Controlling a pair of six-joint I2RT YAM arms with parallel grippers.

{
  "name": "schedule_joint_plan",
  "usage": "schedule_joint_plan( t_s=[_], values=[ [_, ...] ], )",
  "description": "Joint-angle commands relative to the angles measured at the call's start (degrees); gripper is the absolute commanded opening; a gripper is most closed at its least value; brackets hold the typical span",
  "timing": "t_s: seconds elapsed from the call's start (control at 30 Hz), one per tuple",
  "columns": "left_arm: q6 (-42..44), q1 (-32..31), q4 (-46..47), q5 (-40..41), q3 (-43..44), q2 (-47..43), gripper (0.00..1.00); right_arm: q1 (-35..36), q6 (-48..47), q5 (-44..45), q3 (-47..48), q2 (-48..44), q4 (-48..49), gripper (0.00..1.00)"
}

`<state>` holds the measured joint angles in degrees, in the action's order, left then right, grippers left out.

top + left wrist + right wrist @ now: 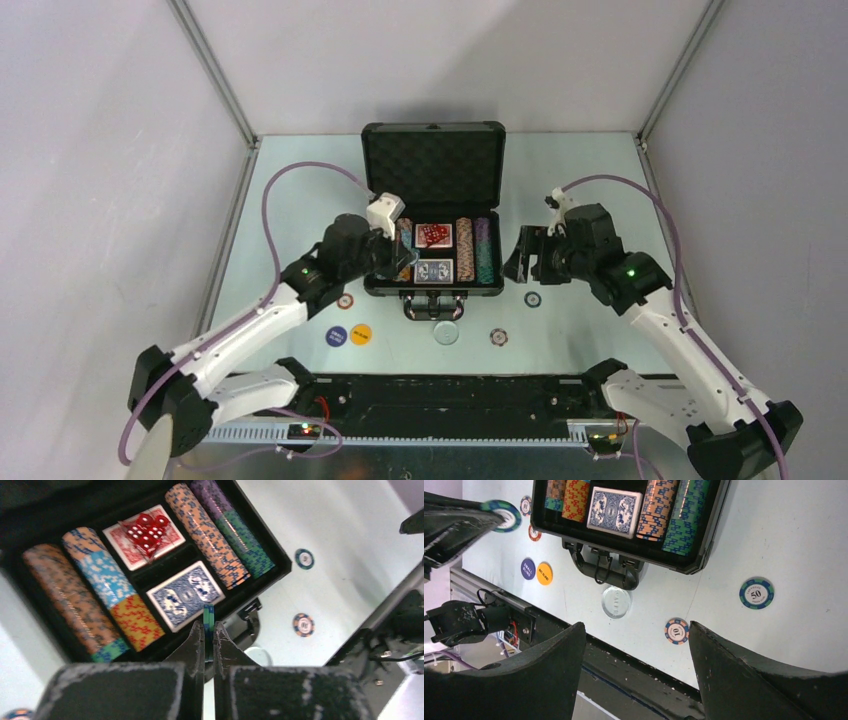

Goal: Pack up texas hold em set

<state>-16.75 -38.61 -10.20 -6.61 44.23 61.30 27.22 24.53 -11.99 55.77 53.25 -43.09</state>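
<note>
The black case (434, 289) lies open at table centre, its foam lid (432, 165) upright. Its tray holds rows of striped chips (102, 575), a blue deck (185, 595), and a red deck with red dice (147, 530) on top. My left gripper (209, 626) is shut on a green-and-blue chip (209, 615) held edge-on over the case's near left corner; the right wrist view shows this held chip (501, 514) face-on. My right gripper (636, 625) hangs open and empty to the right of the case, above a loose "50" chip (676, 630).
Loose on the table: a "50" chip (533, 299), the orange "10" chip (498, 337), two other chips, a blue button (337, 336), a yellow button (361, 334) and a clear round button (446, 333) by the case handle (433, 308).
</note>
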Motion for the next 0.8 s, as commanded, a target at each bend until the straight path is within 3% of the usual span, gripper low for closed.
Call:
schedule_joint_plan(
  t_s=[0.0, 0.23, 0.37, 0.77],
  values=[
    [10.7, 0.0, -3.1, 5.4, 2.3, -3.9, 0.00, -0.3, 0.2, -2.5, -1.3, -1.3, 3.4, 0.79],
    [29.4, 1.8, -6.8, 5.6, 0.8, -10.6, 0.00, -0.3, 0.0, -4.4, -4.1, -2.6, 5.2, 0.79],
    [40.0, 6.1, -10.8, -3.1, 0.0, -11.9, 0.00, -0.4, -0.1, -5.5, -4.9, -3.2, 5.7, 0.79],
    [60.9, 13.7, -23.8, -11.5, 3.3, -5.8, 0.00, -0.5, -0.9, -7.5, -5.0, -3.0, 5.4, 0.79]
  ],
)
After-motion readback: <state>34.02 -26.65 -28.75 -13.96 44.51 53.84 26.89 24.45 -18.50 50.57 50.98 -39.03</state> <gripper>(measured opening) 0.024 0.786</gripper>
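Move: The left hand already pinches a green-edged chip. The teal near end of the case's leftmost chip column lies about 6 cm to its left, 1 cm ahead and 15 cm below. At similar height, the middle of the blue-and-orange column is 5 cm ahead and 2 cm left; the blue card deck is 1 cm ahead, 5 cm right. From the right hand, the teal end is some 31 cm left, 5 cm ahead and 18 cm below. The left hand carries its chip about 9 cm left over the case, rising then sinking, rolling some 45 degrees. ##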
